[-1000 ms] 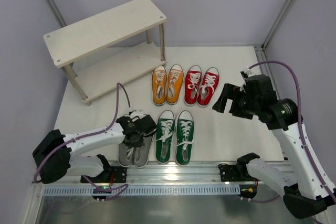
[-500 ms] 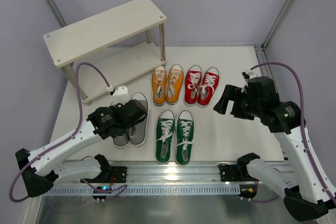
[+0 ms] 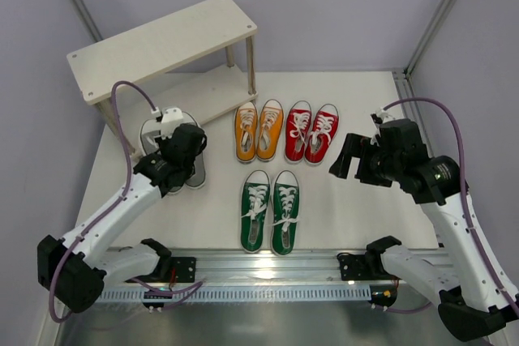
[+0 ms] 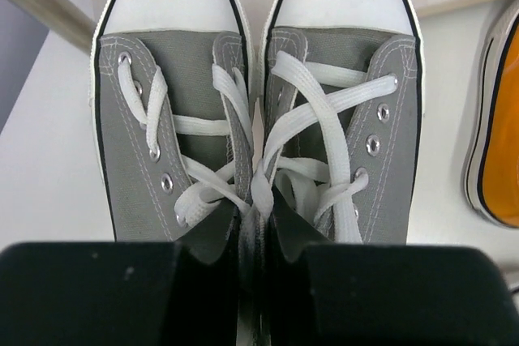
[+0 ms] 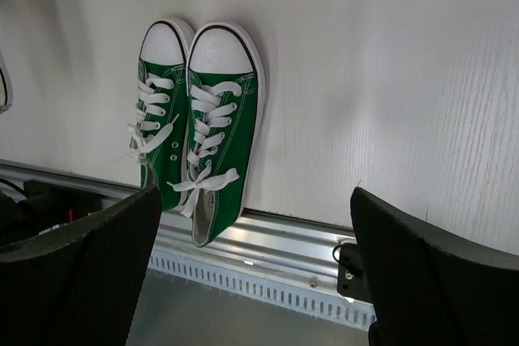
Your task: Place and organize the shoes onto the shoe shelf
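Note:
My left gripper [image 3: 179, 154] [image 4: 261, 220] is shut on the grey shoes [image 3: 152, 133] [image 4: 332, 119], pinching the two inner sides together by the laces. The pair points toe first at the lower board [image 3: 190, 96] of the shoe shelf [image 3: 162, 42], its toe caps at that board's front edge. The orange pair [image 3: 258, 130], red pair [image 3: 311, 131] and green pair [image 3: 271, 208] [image 5: 199, 127] lie on the table. My right gripper [image 3: 349, 155] [image 5: 255, 200] hangs open above the table, right of the red pair, holding nothing.
A shelf post [image 4: 40, 2] stands just left of the grey toe caps. An orange shoe [image 4: 499, 160] lies close on the right. The metal rail [image 3: 268, 269] runs along the near table edge. Frame uprights [image 3: 438, 14] rise at the back corners.
My left arm has carried the grey pair from the near left of the table up and left to the shelf's lower tier. The right arm has barely moved.

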Controlling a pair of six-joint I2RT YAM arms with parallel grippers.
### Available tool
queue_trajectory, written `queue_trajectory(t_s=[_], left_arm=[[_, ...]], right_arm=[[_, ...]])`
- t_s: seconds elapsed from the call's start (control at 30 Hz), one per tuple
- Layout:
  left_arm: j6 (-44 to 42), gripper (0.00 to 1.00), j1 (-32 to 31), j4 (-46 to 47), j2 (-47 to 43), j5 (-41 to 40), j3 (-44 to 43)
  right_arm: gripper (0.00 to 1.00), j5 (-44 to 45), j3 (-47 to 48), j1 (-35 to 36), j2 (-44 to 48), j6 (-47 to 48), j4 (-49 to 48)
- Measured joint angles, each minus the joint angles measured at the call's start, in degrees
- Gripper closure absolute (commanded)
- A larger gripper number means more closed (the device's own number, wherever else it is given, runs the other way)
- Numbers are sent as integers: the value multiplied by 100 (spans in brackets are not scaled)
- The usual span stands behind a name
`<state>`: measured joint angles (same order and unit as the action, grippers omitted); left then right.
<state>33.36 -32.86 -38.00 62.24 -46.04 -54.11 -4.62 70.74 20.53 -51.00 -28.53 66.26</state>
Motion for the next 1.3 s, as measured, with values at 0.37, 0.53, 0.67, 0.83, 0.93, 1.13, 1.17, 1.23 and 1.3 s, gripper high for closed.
queue_trajectory(t_s=[0.37, 0.53, 0.67, 0.83, 0.93, 1.13, 1.17, 1.23, 1.3], left_arm=[[-988, 100, 1523, 2424, 1311, 605, 197], [-1165, 100, 1873, 3209, 2085, 776, 164], [-1333, 100, 1950, 3770, 2594, 835, 52], [-1556, 100, 2013, 4262, 2924, 861, -245], [-1655, 100, 2041, 4555, 3067, 852, -409], [-1757, 100, 2312, 4981, 3456, 861, -706], [-1784, 100, 2391, 5040, 3521, 863, -752], [-1851, 100, 2524, 5132, 3595, 872, -782], [-1926, 100, 2625, 5156, 3617, 866, -782]], right_arm=[[2, 76, -299, 0, -310, 149, -44], [2, 155, -555, 0, -289, 146, -280], [2, 197, -776, 0, -345, 166, -487], [2, 219, -918, 0, -695, 267, -699], [2, 214, -960, 0, -1014, 330, -804], [2, 216, -944, 0, -1475, 487, -927], [2, 216, -931, 0, -1528, 514, -927], [2, 219, -898, 0, -1637, 575, -927], [2, 219, -859, 0, -1731, 599, -935]])
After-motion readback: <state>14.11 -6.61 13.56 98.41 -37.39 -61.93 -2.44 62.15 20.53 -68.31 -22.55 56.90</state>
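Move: The grey shoes are already pinched in the left hand. Their place, the left end of the shelf's lower board, lies about 20 cm ahead, 9 left and 13 below. The shelf's near left post is some 5 cm ahead and 13 left; the orange shoes are 12 ahead and 24 right, 18 below. From the open right hand the red shoes lie about 20 cm ahead and 6 left, the green ones 5 back and 19 left, both some 24 below. The grey shoes, still pinched together, travel about 20 cm forward and 10 left, in between the shelf boards over the lower one's left end; the left hand dips some 6 cm, then rises a little, turning about 10 degrees counter-clockwise with fingers tipping up. The right hand, staying open, sinks about 10 cm and eases forward towards the red shoes, tipping downward. ##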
